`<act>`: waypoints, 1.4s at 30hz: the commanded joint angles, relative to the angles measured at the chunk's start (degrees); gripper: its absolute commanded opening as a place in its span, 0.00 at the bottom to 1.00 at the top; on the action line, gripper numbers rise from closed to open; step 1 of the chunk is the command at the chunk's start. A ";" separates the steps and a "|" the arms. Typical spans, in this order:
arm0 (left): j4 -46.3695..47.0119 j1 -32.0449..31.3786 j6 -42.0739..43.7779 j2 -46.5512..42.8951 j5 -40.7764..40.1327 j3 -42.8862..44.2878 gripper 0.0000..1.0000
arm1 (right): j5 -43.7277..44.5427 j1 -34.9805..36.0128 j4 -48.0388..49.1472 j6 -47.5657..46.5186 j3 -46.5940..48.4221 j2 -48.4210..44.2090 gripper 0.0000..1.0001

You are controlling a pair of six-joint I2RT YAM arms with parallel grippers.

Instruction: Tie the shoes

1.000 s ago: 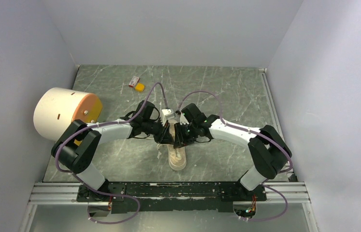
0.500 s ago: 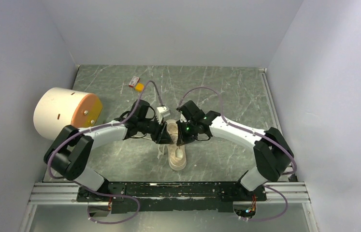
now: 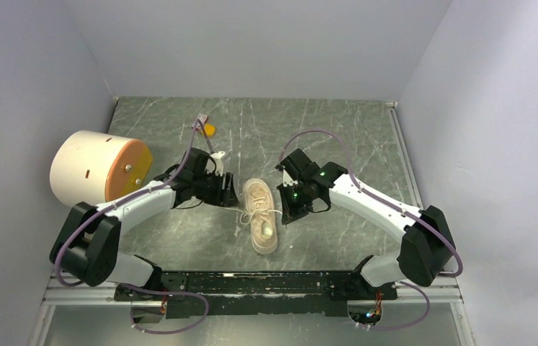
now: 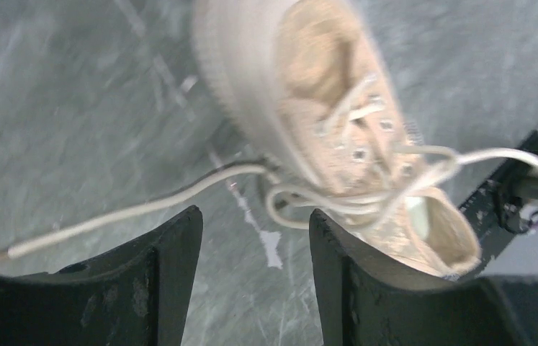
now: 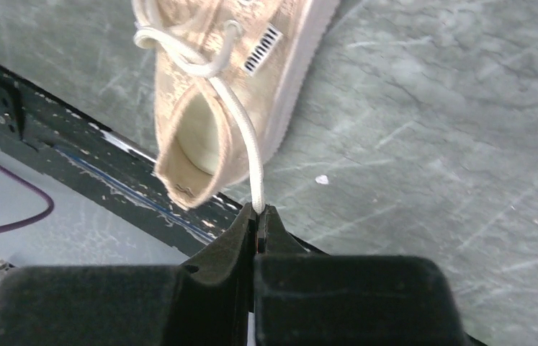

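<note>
The cream low-top shoe (image 3: 260, 216) lies on the grey table between both arms, toe pointing away from the bases. My left gripper (image 3: 228, 193) hovers just left of it, open, with nothing between its fingers (image 4: 172, 252). One white lace end (image 4: 129, 210) trails loose over the table ahead of that gripper, and loops of lace sit over the shoe (image 4: 330, 122). To the shoe's right, my right gripper (image 3: 285, 205) is shut on the other lace (image 5: 244, 137). That lace runs slack from the loops over the shoe into the closed fingertips (image 5: 258, 210).
A large cream-and-orange cylinder (image 3: 96, 167) lies at the left of the table. A small orange piece (image 3: 208, 130) sits at the back. The black rail (image 3: 266, 285) with the arm bases runs along the near edge. Grey walls close in on three sides.
Both grippers have drawn apart from over the shoe, left going left and right going right. The left gripper has opened and let its lace drop; the right has shut on a lace.
</note>
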 commanded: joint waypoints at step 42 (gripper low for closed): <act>-25.75 -5.47 -27.89 19.02 -41.42 14.33 0.05 | 14.21 -2.25 -5.68 1.26 -5.52 -12.76 0.00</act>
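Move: The left hand, open, is some 8 cm above the table. The free lace end it goes for lies about 7 cm to its left, 2 cm ahead and 8 cm below; the shoe is some 8 cm to its right and 5 cm back, about 5 cm lower. The right hand already holds the other lace end; the shoe's middle lies about 8 cm to its left, level with it fore and aft and roughly 8 cm below. The left fingers close on the free lace near its tip and pinch it at the table. That hand first drops about 4 cm, then works forward and left and sinks again, some 7 cm down and 6 cm left in all, twisting about 40 degrees counter-clockwise until the fingers point nearly straight down. The right hand keeps its pinch, easing some 3 cm right, away from the shoe, with a pause halfway. ##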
